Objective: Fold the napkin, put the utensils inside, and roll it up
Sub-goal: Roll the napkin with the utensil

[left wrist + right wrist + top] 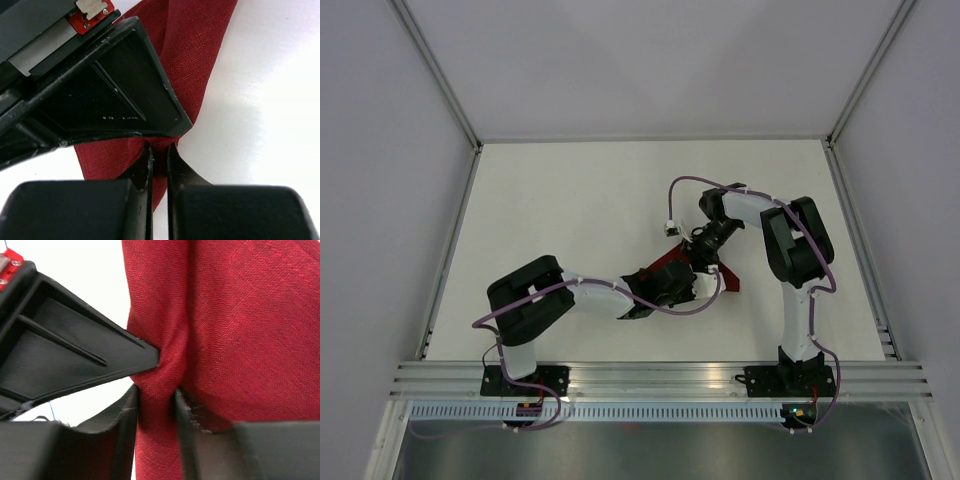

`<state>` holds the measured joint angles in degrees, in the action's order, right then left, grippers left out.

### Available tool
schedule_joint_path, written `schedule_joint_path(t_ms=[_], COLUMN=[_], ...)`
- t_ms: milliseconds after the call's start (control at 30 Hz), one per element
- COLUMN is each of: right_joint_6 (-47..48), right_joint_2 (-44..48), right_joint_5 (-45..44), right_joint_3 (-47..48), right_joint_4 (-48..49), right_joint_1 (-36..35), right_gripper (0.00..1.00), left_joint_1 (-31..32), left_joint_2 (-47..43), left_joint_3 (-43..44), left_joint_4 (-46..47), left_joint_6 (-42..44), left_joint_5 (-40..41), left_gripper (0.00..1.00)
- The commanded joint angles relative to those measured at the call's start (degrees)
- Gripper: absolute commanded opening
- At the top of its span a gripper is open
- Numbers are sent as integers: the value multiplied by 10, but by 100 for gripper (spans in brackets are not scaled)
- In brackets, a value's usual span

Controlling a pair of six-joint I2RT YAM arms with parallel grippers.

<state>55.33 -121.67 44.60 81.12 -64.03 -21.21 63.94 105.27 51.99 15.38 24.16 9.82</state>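
The dark red napkin (668,263) lies bunched between both grippers at the table's middle right. In the left wrist view my left gripper (157,150) is shut on a thin fold of the napkin (192,50). Just above it is the black body of the right gripper (115,95). My right gripper (156,396) is partly open around a thicker gathered ridge of the napkin (250,315), with the left gripper's black body (65,355) touching the cloth beside it. From above, the left gripper (692,286) and right gripper (706,252) sit close together. The utensils are out of view.
White table (570,220) with grey walls on three sides. A metal rail (660,378) runs along the near edge under the arm bases. A purple cable (695,181) loops off the right arm, ending in a small white plug (670,227).
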Motion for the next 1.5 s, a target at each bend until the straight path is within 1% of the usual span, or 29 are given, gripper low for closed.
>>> schedule_joint_path(t_ms=[0,33,133,300,500,633,667,733,767,800,867,900,967,1000,1033,1100,1133,1167,1200,1233,1267,1367,1400,1467], right_joint_6=[22,19,-7,-68,-96,-128,-134,-141,-152,-156,-147,-143,-121,-100,-93,-67,-65,-65,-61,-58,-57,-52,-52,-51], right_joint_2=[-25,-20,9,65,110,136,149,162,175,180,191,194,208,216,225,270,289,331,352,371,409,475,490,528], right_joint_5=[-81,-81,-89,-107,-102,-98,-94,-85,-80,-72,-53,-37,-23,-15,-8,-7,-4,-7,-10,-22,-29,-49,-50,-58], right_joint_3=[-28,-31,-46,-50,-39,-40,-40,-39,-38,-37,-26,-23,-18,-23,-41,-71,-111,-133,-154,-195,-214,-283,-297,-338], right_joint_4=[64,65,90,130,142,159,169,175,184,188,177,174,146,142,142,150,178,195,214,249,268,326,335,362], right_joint_1=[-14,-15,-14,-5,21,46,54,85,99,127,157,188,209,236,243,248,247,247,244,240,236,216,186,163], right_gripper=[43,51,63,74,84,85,85,85,85,85,85,85,85,85,85,85,86,86,87,86,86,87,87,86], left_joint_1=[-18,-19,-25,-34,-41,-52,-62,-71,-79,-85,-98,-102,-116,-121,-125,-133,-133,-134,-135,-138,-140,-145,-145,-150], left_joint_2=[37,37,37,39,44,51,58,66,70,77,81,86,98,106,120,134,145,150,155,165,172,192,198,223], left_joint_3=[4,3,3,8,19,37,44,72,81,98,110,123,144,169,181,215,224,233,251,261,270,305,323,347], left_joint_4=[-54,-57,-76,-100,-122,-150,-172,-198,-220,-229,-251,-258,-283,-316,-329,-369,-379,-391,-411,-424,-435,-474,-482,-522], left_joint_6=[-48,-49,-54,-63,-72,-85,-91,-100,-105,-110,-119,-122,-134,-138,-144,-147,-151,-152,-155,-161,-164,-178,-182,-192], left_joint_5=[-88,-93,-127,-164,-197,-226,-252,-266,-287,-296,-320,-329,-349,-356,-361,-376,-371,-371,-372,-378,-383,-404,-408,-419], left_gripper=[2,2,2,2,2,2,2,2,2,2,2,2,2,3,3,3,3,3,3,3,4,4,5,6])
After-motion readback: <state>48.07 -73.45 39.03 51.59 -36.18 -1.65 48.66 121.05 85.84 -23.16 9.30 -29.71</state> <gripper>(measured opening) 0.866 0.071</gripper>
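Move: Both hands are at the napkin's rolled edge, the right's tips a couple of centimetres from the left's. The napkin's right end, free, lies about 6 cm right and 3 cm back of the left hand, and some 7 cm right and 4 cm back of the right one. Its left end is roughly 10 cm left of the left hand and level with it. All of it lies about 1 cm below the hands. Right fingers open off the napkin, swing forward-right, then back, rising 11 cm; left keeps pinching, tipping down 45 degrees. ##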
